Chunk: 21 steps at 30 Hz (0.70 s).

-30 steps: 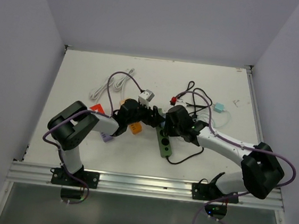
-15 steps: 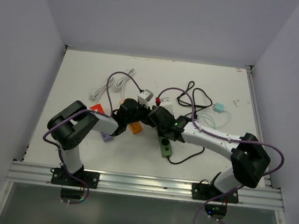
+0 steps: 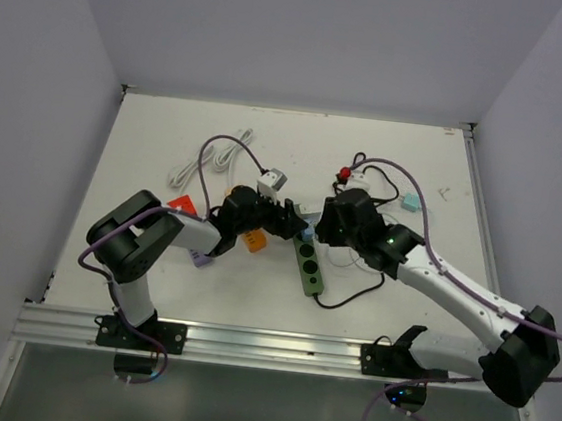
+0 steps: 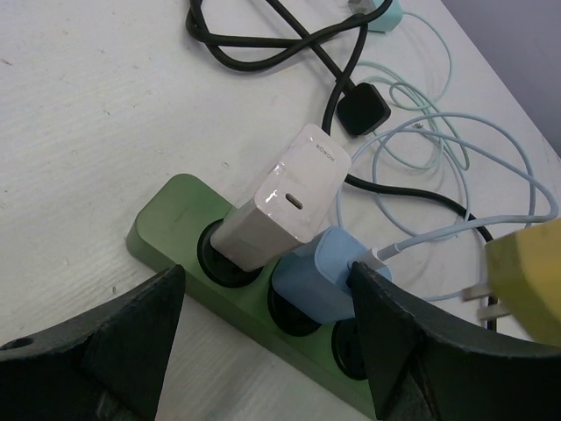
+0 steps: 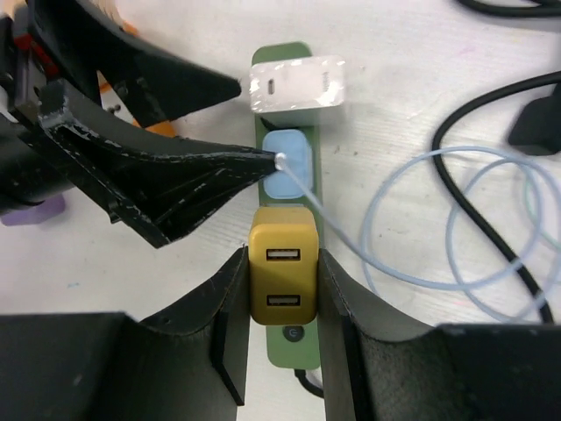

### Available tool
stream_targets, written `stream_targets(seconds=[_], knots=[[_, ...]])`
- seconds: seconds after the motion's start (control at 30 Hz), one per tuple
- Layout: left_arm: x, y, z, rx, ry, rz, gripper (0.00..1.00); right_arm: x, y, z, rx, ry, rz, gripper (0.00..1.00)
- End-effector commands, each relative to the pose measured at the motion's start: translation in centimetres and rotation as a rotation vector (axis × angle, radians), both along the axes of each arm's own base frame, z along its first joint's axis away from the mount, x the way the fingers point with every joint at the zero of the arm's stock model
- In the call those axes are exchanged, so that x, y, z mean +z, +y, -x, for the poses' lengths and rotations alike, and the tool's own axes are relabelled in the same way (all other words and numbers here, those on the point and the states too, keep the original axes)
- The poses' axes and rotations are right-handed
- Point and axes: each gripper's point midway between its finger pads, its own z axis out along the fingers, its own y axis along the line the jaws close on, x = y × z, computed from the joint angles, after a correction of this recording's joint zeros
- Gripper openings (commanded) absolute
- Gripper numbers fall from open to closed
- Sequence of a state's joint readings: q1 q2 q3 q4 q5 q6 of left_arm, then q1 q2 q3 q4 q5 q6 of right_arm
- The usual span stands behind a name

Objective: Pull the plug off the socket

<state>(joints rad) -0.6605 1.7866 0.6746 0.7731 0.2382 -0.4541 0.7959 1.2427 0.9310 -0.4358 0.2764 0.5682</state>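
A green power strip lies on the white table. A white charger and a blue plug sit in its first two sockets. The third socket is bare. My right gripper is shut on a yellow USB plug and holds it well above the strip. In the left wrist view this yellow plug shows its metal prongs free in the air. My left gripper is open, one finger at the blue plug, the other beside the strip. From above, both grippers meet at the strip's far end.
A black cable with its plug and pale blue cable loops lie just beyond the strip. A teal connector, a red item, a grey adapter, a white cable and an orange block lie around it.
My right arm swung left over the strip and then back right, its elbow now stretched toward the right. The left arm has stayed where it was.
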Motion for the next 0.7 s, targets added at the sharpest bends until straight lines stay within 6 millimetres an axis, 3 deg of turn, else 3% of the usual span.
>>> stream_targets(seconds=[0.0, 0.2, 0.33, 0.47, 0.67], knots=[[-10.6, 7.1, 3.8, 0.076, 0.235, -0.363, 0.79, 5.2, -1.9, 0.0, -0.011, -0.117, -0.126, 0.0], [-8.5, 6.3, 3.6, 0.043, 0.172, -0.302, 0.79, 9.8, -8.9, 0.2, -0.181, -0.266, -0.142, 0.0], [-6.5, 5.6, 3.8, 0.015, 0.12, -0.243, 0.79, 9.7, -15.6, 0.6, -0.464, -0.296, 0.027, 0.0], [-3.9, 5.1, 4.0, -0.01, 0.042, -0.172, 0.8, 10.1, -19.7, 1.2, -0.678, -0.348, 0.014, 0.0], [-0.9, 4.5, 4.6, -0.057, -0.064, -0.112, 0.8, 8.6, -22.2, 0.8, -0.823, -0.329, 0.001, 0.0]])
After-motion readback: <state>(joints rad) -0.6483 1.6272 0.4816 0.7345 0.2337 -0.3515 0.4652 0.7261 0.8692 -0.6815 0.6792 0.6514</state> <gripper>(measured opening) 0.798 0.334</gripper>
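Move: The right hand already holds the yellow plug above the third socket of the green strip. From it the teal plug, beside the open table on the right, is about 16 cm ahead, 24 cm right and 13 cm lower; the black cord plug is some 10 cm ahead, 13 cm right and equally low. From the left hand, the blue plug is roughly 3 cm right and 2 cm back, the white plug 3 cm right and 2 cm ahead, both nearly level with it. The right hand keeps its pinch on the freed yellow plug and sweeps about 20 cm right, away from the strip, rising some 11 cm over the first half and then sinking about 2 cm, while it swings roughly 40 degrees clockwise and its fingers tip up nearly 20. The left hand, still wide open, takes its fingertip off the blue plug's cable end and draws about 4 cm left and 4 cm back, dipping slightly, towards the orange strip. ##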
